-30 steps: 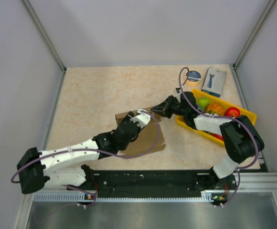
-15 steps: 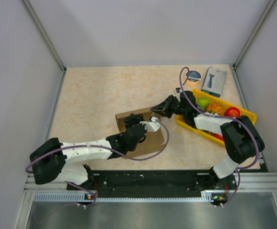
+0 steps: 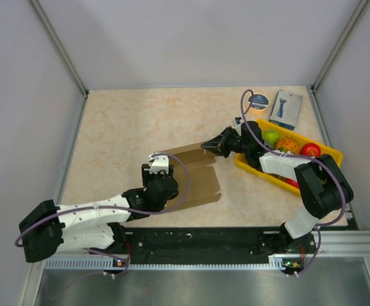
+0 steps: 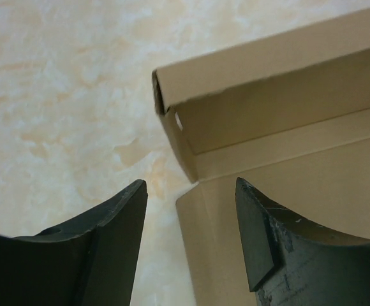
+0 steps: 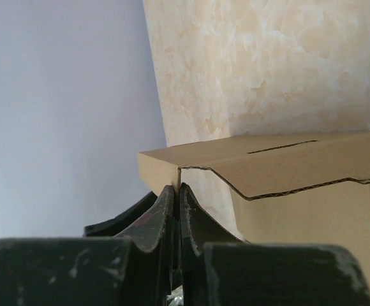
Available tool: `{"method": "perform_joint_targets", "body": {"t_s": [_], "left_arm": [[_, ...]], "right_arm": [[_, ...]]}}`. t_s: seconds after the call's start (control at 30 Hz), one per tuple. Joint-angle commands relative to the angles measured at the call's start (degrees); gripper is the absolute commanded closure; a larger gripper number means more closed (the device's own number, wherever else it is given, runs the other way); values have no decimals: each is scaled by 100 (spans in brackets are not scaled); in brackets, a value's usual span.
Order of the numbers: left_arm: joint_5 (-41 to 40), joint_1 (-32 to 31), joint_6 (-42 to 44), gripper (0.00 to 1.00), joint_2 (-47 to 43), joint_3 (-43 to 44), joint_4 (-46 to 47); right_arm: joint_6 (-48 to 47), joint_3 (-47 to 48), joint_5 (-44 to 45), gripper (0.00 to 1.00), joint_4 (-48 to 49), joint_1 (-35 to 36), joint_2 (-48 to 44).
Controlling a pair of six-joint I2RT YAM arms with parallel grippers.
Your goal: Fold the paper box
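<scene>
The paper box [image 3: 194, 175] is a brown cardboard sheet, partly folded, lying mid-table with its far wall raised. My right gripper [image 3: 208, 146] is shut on the raised wall's right end flap; the right wrist view shows the cardboard [image 5: 281, 162] pinched between the fingertips [image 5: 166, 197]. My left gripper [image 3: 157, 167] is open and empty at the box's left end. In the left wrist view the cardboard's left edge [image 4: 287, 191] lies between the spread fingers [image 4: 261, 236], and the folded corner [image 4: 172, 95] stands ahead of them.
A yellow tray [image 3: 328, 155] holding fruit stands at the right, just behind the right arm. A blue-and-white box [image 3: 286, 108] and a tape roll [image 3: 258, 101] lie at the back right. Grey walls enclose the table.
My left gripper has pulled back off the top of the cardboard to its left end. The box's far wall now shows uncovered. The right gripper has held still.
</scene>
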Motion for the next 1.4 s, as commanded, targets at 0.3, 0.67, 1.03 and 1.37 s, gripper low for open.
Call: {"method": "perform_joint_targets", "body": {"t_s": [0.3,0.67,1.03,1.37], "left_arm": [[-450,753,-1670,37,1318,-308,1045],[-236,894,731,49,1694,-1004,4625],[-317,964,1249,80,2522,-924,5645],[220,1043,820,100,1723,-837,4522]], "right_arm": [[51,5,-57,100,311,-113,-185],[103,5,-136,100,451,-148,-194],[86,5,-127,100,381,-131,-229],[-2882,559,39,24,-2375,-183,-1387]]}}
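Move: Ahead of the left hand, which is open and empty, stands the left end of the box's raised far wall: about 6 cm forward, 1 cm left and 4 cm lower. The wall's right end, pinched by the right hand, is some 15 cm right and 7 cm ahead of the left hand, and the flat panel's middle about 11 cm right, 4 cm back and 11 cm lower. From the right hand, that left end is roughly 14 cm left, 2 cm back and 4 cm lower. Sinking some 5 cm while drifting left, the left hand then goes forward about 5 cm and slightly back to the right, tilting its fingers up roughly 10 degrees, and shuts its open fingers on the upright end of the far wall, pinching the cardboard. The right hand keeps its pinch almost still until that grip is made, then opens and begins to draw back and right. ##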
